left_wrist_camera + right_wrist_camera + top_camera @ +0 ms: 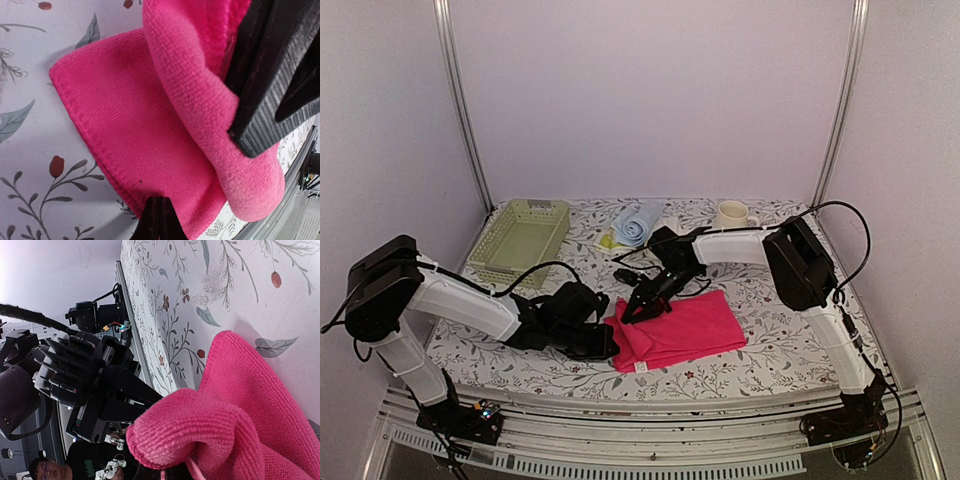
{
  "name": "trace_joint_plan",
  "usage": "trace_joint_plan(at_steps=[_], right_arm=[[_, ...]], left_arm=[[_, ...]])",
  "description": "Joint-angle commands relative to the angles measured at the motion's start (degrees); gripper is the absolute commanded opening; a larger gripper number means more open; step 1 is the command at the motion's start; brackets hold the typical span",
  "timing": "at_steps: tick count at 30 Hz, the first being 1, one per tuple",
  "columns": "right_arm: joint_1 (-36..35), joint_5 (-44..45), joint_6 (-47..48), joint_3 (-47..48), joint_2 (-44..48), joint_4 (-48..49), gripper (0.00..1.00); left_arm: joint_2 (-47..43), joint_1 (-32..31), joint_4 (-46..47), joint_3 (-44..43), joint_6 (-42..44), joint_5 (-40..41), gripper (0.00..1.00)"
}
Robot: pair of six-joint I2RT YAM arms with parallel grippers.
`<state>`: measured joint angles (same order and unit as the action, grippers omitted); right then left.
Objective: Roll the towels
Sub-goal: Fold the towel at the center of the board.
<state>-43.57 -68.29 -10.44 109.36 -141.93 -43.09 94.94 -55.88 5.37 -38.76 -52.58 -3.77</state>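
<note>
A hot pink towel [685,330] lies on the flowered table in front of both arms, its left end bunched up. My right gripper [642,308] is shut on a raised fold of that towel [200,430], low at the frame's bottom edge [167,474]; its dark fingers [270,75] show in the left wrist view. My left gripper [610,340] is shut, tips [159,220] against the towel's hem [125,150], with no cloth showing between them. A rolled light blue towel [638,222] lies at the back, with a pale yellow-green towel [608,240] beside it.
A pale green mesh basket [520,240] stands at the back left. A cream mug [732,214] stands at the back right. Black cables [640,270] trail over the table behind the pink towel. The table's near edge and rail run just below the left gripper.
</note>
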Motion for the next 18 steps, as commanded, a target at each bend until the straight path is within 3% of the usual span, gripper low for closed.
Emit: trace_joint_plan(at_steps=[1,5,8,9,14,18], right_arm=[[-0.87,-2.37,-0.73,1.29,-1.79,1.81,0.05],[-1.34,-3.55,-0.73,1.37,-1.9,2.08,0.13],[-1.41,-3.48,-0.34,1.29,-0.33,1.58,0.4],[-1.36,-2.69,0.39,1.36,0.69,0.9,0.45],[-0.34,7.26,8.24,1.97,6.61,-5.41,0.6],[1.8,14.88,15.76,2.0,14.38,-9.4,0.62]], left_arm=[[-0.46,-1.12,-0.09,1.22,-0.34,0.92,0.0],[-1.89,-1.19,-0.88,1.71,-0.33,2.14,0.0],[-5.32,-1.64,-2.74,2.26,0.09,5.05,0.0],[-7.11,-1.93,-3.34,2.59,0.37,6.27,0.0],[-17.96,-2.5,-6.85,3.69,1.3,13.22,0.0],[-23.51,-2.56,-5.67,3.84,5.13,16.12,0.05]])
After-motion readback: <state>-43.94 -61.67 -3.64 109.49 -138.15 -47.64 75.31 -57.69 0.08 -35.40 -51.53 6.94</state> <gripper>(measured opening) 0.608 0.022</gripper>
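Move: The pink towel's folded left end, its loose flap held by the right fingers, is centred about 5 cm below the right hand, roughly 2 cm to its left and 1 cm back. It is also some 3 cm ahead and 2 cm to the right of the left hand, about 1 cm below. From the left hand the blue rolled towel lies about 33 cm ahead and 2 cm right; the green basket stands some 30 cm ahead and 28 cm left. The flap of the pink towel is let go as the right fingers open to over half, that hand staying almost in place above the left end. The left fingertips, shut and resting on the towel's lower layer, come free and go up about 8 cm, slowly then fast, drifting slightly left and swinging some 15 degrees forward. ##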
